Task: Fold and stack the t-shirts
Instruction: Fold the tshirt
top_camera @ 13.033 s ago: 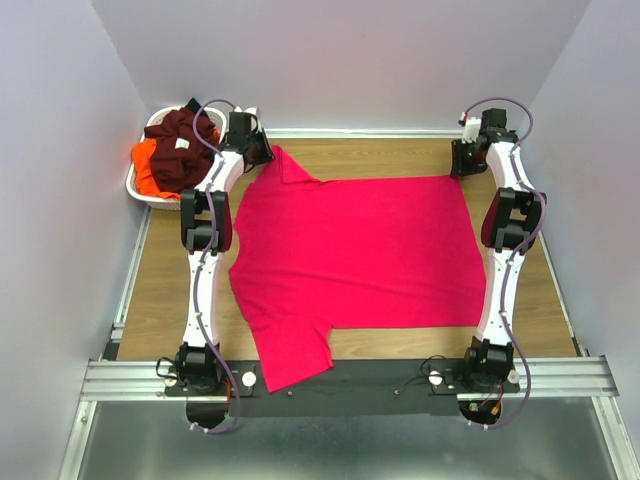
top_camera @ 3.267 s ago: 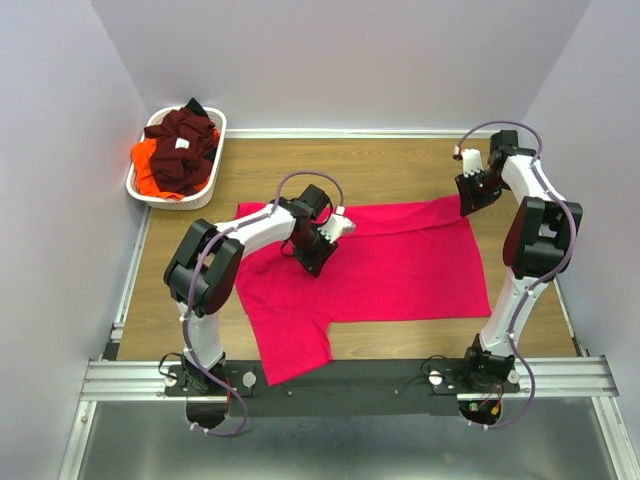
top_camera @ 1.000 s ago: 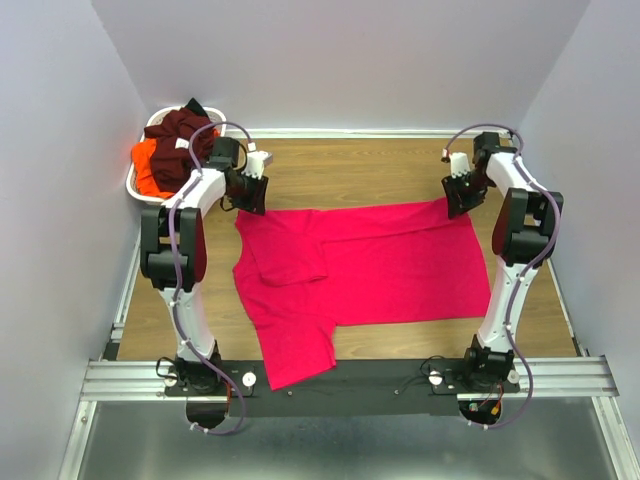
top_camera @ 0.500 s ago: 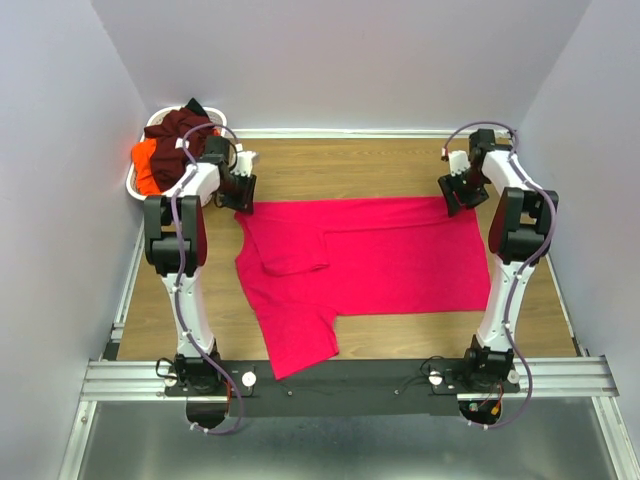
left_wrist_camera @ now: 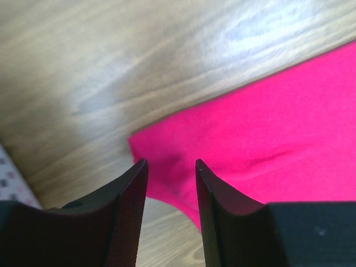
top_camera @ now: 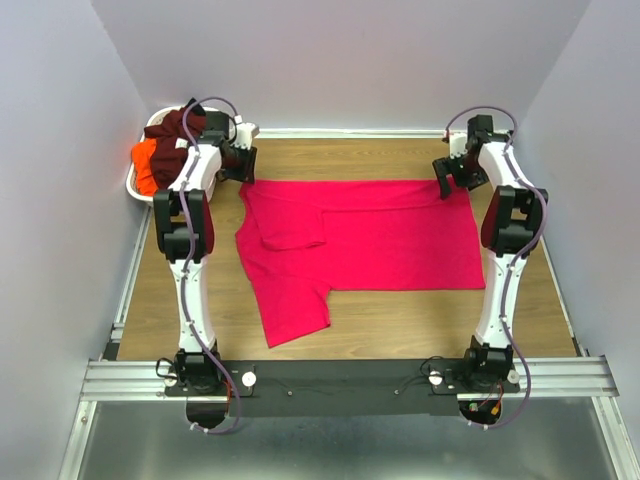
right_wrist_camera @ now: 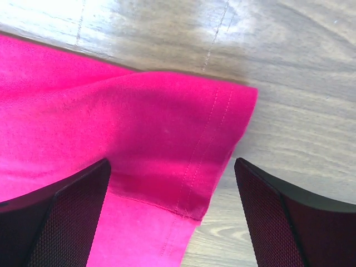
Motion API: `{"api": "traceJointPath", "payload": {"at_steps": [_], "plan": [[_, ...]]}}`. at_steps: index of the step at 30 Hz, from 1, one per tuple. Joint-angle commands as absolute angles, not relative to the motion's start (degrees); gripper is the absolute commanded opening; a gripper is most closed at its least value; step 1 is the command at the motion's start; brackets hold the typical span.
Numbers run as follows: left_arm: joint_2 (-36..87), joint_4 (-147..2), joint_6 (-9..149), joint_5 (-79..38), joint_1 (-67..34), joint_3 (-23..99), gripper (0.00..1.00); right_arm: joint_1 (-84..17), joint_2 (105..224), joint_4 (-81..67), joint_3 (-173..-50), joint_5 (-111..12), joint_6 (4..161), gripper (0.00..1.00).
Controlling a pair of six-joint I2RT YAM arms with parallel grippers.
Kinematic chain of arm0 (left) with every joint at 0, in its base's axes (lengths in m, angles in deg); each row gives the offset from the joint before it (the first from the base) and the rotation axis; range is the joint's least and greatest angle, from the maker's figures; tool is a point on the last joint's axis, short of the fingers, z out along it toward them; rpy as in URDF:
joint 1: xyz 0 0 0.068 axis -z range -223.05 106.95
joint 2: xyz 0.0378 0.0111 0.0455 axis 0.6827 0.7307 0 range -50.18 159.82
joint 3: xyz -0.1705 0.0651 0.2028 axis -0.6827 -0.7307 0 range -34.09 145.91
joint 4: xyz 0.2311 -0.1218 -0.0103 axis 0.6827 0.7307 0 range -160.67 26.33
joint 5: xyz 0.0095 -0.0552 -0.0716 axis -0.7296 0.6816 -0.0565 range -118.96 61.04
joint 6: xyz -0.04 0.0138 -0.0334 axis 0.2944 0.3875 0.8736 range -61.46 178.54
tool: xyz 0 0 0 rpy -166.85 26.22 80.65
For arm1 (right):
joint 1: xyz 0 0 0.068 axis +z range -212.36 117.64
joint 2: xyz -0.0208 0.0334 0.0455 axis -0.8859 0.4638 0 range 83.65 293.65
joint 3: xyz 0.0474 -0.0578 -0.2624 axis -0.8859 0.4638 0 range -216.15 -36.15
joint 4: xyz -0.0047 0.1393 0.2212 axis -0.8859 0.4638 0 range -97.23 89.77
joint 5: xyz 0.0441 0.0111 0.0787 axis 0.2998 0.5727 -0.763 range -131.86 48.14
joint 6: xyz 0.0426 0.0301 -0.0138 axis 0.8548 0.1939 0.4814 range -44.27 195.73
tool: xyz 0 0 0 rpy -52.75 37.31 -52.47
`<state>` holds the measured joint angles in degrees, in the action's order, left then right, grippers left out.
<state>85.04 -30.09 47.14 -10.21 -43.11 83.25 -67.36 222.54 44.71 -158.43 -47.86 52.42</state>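
Observation:
The bright pinkish-red t-shirt point(top_camera: 380, 235) lies flat on the wooden table, its far sleeve folded in over the body and the near sleeve point(top_camera: 295, 310) sticking out. My left gripper point(top_camera: 243, 165) hovers at the shirt's far left corner point(left_wrist_camera: 167, 144). Its jaws point(left_wrist_camera: 169, 164) stand a little apart, with cloth and bare wood showing between them and nothing pinched. My right gripper point(top_camera: 447, 178) is over the far right corner, where a doubled hem point(right_wrist_camera: 211, 161) lies flat. Here the jaws point(right_wrist_camera: 171, 162) are wide open, straddling the hem.
A white oval basket point(top_camera: 135, 190) sits at the far left corner with a dark maroon tee point(top_camera: 170, 125) and an orange one point(top_camera: 143, 165) piled inside, right beside my left arm. Walls close in the table on three sides.
The shirt has slid toward the far edge and its far hem now lies straight. The right jaws opened wide and let go of the corner. Both wrists moved slightly toward the near edge.

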Motion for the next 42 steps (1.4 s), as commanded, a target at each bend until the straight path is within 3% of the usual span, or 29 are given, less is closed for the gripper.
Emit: {"api": "traceJointPath", "payload": {"at_steps": [1,3,7,12,14,20,27,35,42], "plan": [[78.2,-29.7,46.0,-5.2,-44.0,84.3,0.53,-67.6,218.9,43.8,-159.9,-50.2,53.6,1.0],[73.3,-30.6,45.5,-3.5,-44.0,83.0,0.6,-67.6,215.2,43.9,-157.5,-52.7,53.1,1.0],[63.1,-35.5,44.1,-0.9,-44.0,74.0,0.98,-67.6,204.9,43.7,-152.0,-53.6,50.9,1.0],[46.4,-43.5,41.4,-0.7,-44.2,59.3,0.98,-67.7,197.5,44.2,-144.7,-51.8,48.2,1.0],[41.5,-44.7,41.0,-0.7,-44.1,54.1,0.98,-67.7,196.2,44.5,-141.7,-51.0,48.2,0.95],[37.3,-39.4,35.1,-0.7,-44.1,48.4,0.98,-67.7,194.9,45.2,-139.9,-53.9,53.3,0.84],[35.3,-38.7,33.6,-0.6,-44.1,44.9,0.98,-67.7,208.7,45.1,-153.3,-55.4,60.8,0.48],[31.5,-41.7,33.7,-4.2,-44.2,37.6,0.99,-67.7,218.8,45.1,-161.8,-51.0,62.2,0.42],[31.7,-42.7,33.7,-5.5,-44.2,35.3,0.98,-67.8,216.6,44.7,-155.0,-47.5,59.2,0.41]]}}
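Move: The t-shirt's left edge, which the left hand draws back over, lies about 17 cm back and 1 cm left of that hand, 3 cm below. The shirt's far-left corner is roughly 2 cm ahead and 1 cm left, the folded-in patch some 15 cm back and 14 cm right, and the laundry basket about 5 cm ahead and 22 cm left. The far-right corner flap lies nearly under the right hand, 1 cm ahead, 1 cm right and 2 cm down. The left hand leaves the shirt's far-left corner, rising about 23 cm and drawing back while its fingers spread from half to wide open, then sinks some 10 cm as it keeps going back, ending about 16 cm back above the shirt's left edge with its fingers tipped up some 20 degrees towards forward and turned slightly clockwise. The right hand, wide open over the corner flap, lifts about 15 cm and eases back, then comes forward and down over the same flap with its fingers closing to well under half open, stopping still about 3 cm higher than it began. ##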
